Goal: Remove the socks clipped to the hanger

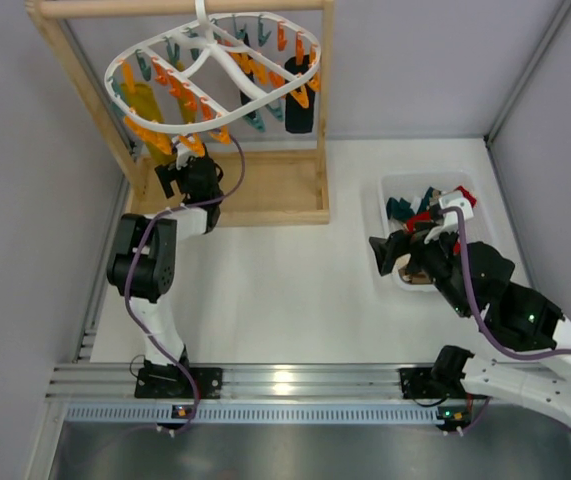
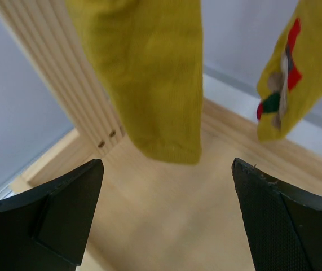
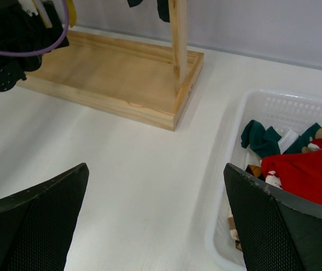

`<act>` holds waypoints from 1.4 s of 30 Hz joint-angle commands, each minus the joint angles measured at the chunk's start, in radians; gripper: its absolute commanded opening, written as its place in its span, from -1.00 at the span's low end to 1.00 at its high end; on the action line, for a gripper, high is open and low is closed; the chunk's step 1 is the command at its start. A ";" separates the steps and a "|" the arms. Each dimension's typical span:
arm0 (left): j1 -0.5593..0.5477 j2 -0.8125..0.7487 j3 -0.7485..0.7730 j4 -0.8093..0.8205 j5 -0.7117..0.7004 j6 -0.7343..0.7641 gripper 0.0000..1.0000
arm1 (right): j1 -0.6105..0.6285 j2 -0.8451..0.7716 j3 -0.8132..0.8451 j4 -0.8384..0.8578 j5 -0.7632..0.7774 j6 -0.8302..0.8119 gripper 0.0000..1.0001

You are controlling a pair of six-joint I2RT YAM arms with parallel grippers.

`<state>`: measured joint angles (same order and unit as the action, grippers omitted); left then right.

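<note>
The white oval hanger [image 1: 227, 88] with orange and teal clips hangs from the wooden frame. Mustard yellow socks [image 1: 145, 108] hang at its left, a dark navy sock [image 1: 299, 100] at its right. In the left wrist view one yellow sock [image 2: 146, 73] hangs just ahead of the fingers, a second with a patterned cuff [image 2: 299, 73] to the right. My left gripper [image 1: 179, 178] is open and empty below the yellow socks. My right gripper [image 1: 393, 252] is open and empty at the left rim of the white bin [image 1: 383, 205], which holds red [image 3: 304, 172] and teal socks.
The wooden frame's base tray [image 1: 265, 190] and right post [image 1: 323, 100] stand at the back. The left post [image 2: 59, 73] is close to my left gripper. A grey wall lies left, a rail along the near edge.
</note>
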<state>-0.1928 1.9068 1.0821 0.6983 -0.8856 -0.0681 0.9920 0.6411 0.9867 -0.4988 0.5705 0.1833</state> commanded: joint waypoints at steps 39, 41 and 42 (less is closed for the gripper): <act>0.147 0.039 0.267 0.130 0.048 0.145 -1.00 | -0.004 0.129 -0.046 0.112 -0.235 -0.067 0.99; 0.136 -0.004 0.193 0.130 0.011 0.111 -1.00 | -0.004 0.123 -0.051 0.118 -0.235 -0.070 0.99; 0.132 -0.046 0.136 0.129 0.010 0.078 -1.00 | -0.003 0.118 -0.049 0.118 -0.233 -0.073 0.99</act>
<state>-0.0540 1.9995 1.3045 0.7620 -0.8391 0.0990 0.9920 0.7815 0.9356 -0.4423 0.3244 0.1265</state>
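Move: The yellow sock at the hanger's left end hangs about 9 cm ahead of the left hand, 6 cm to its left, its middle some 9 cm up. The patterned yellow sock hangs about 13 cm ahead and 2 cm right, at similar height; the frame's left post stands roughly 8 cm ahead, 14 cm left. From the right hand the yellow sock lies about 38 cm ahead, 50 cm left and somewhat lower. Left hand reaches some 10 cm forward-left, pinches the yellow sock's lower end, draws back 5; right shifts left, down. ##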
